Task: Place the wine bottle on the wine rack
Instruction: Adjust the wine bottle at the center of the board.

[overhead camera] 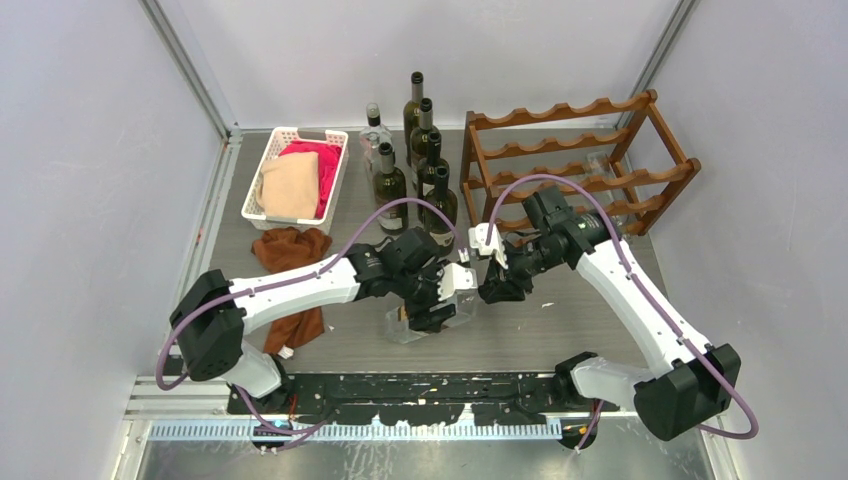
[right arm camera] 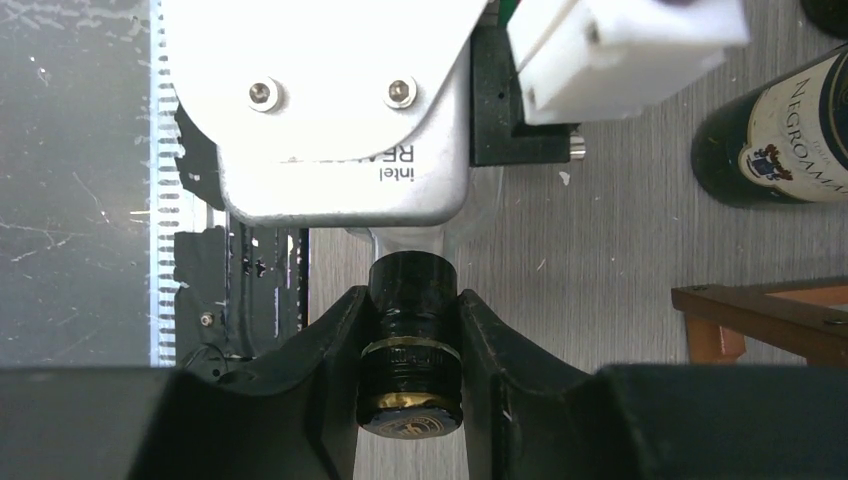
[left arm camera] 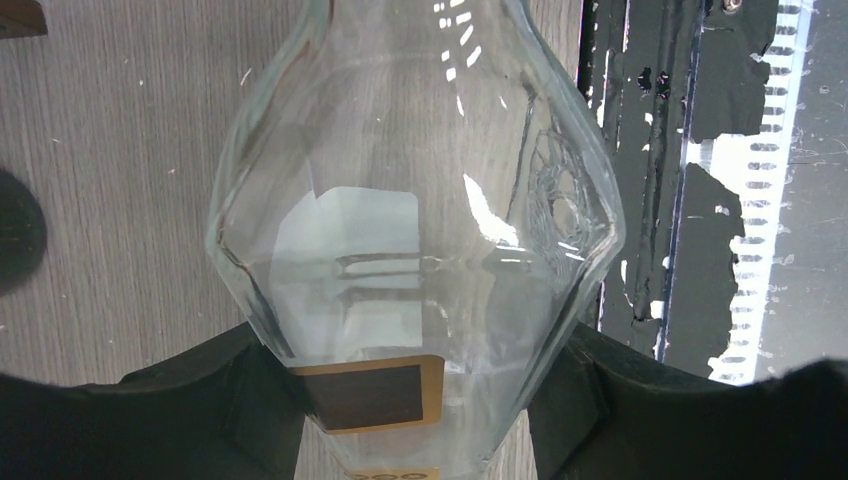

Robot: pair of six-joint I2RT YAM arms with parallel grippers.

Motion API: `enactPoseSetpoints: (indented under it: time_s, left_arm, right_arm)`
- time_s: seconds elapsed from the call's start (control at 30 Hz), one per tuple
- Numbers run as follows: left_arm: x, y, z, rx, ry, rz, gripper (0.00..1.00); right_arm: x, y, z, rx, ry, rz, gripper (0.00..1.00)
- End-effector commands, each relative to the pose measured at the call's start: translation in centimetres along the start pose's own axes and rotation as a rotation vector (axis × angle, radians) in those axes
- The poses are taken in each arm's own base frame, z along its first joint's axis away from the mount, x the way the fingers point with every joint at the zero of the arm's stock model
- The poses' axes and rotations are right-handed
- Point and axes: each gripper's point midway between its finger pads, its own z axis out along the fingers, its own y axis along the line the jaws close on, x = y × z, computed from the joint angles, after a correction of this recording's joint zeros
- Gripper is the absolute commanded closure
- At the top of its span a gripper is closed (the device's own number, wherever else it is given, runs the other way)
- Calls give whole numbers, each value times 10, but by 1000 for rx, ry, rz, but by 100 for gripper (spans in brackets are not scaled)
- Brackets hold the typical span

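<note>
The wine bottle (overhead camera: 412,325) is clear glass with a black capped neck and lies low over the table's middle. In the left wrist view its body (left arm camera: 415,220) fills the frame. My left gripper (left arm camera: 415,410) is shut on that body, one finger (left arm camera: 225,400) pressing each side. My right gripper (right arm camera: 410,370) is shut on the bottle's capped neck (right arm camera: 410,330), both pads touching it. The two grippers meet at the bottle, left gripper (overhead camera: 432,303) and right gripper (overhead camera: 492,285). The reddish-brown wine rack (overhead camera: 565,111) stands at the back right, beyond the right arm.
Several dark bottles (overhead camera: 428,175) and a clear one (overhead camera: 375,135) stand left of the rack. A white slotted basket (overhead camera: 310,131) holding cloths sits at the back left, with a brown cloth (overhead camera: 295,250) in front of it. One rack corner (right arm camera: 770,320) and a dark bottle (right arm camera: 780,140) lie close to my right gripper.
</note>
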Motion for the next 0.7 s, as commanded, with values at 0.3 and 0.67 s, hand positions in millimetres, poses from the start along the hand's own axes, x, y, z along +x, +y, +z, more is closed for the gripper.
enactPoseSetpoints:
  time_s: [0.3,0.67]
  left_arm:
    - [-32,-2,-28,-120,-336,104,0]
    - [20,2,-33,-238,-445,224,0]
  right_arm:
    - [20,1,-10,83,9,44,98]
    - [55,-1,2,103,-7,22,98]
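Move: The clear wine bottle is held in the air between both hands: its middle is only about 1 cm to the right of the left hand and 1 cm ahead, while the right hand has its cap, with the middle some 12 cm to the left, 3 cm back and 6 cm lower. From the right hand, the nearest dark bottle stands about 11 cm ahead and 10 cm left, and the rack roughly 20 cm ahead and 18 cm right, both a few centimetres lower. The bottle's body is let go by the left fingers, which spread fully as that hand backs off about 5 cm to the left and 2 cm back towards the base, rising slightly, then sinking, its fingers tipping some 20 degrees nearer level. The right hand keeps its pinch on the cap and, after a slow start, carries the bottle about 4 cm right and 4–5 cm down towards the board. ##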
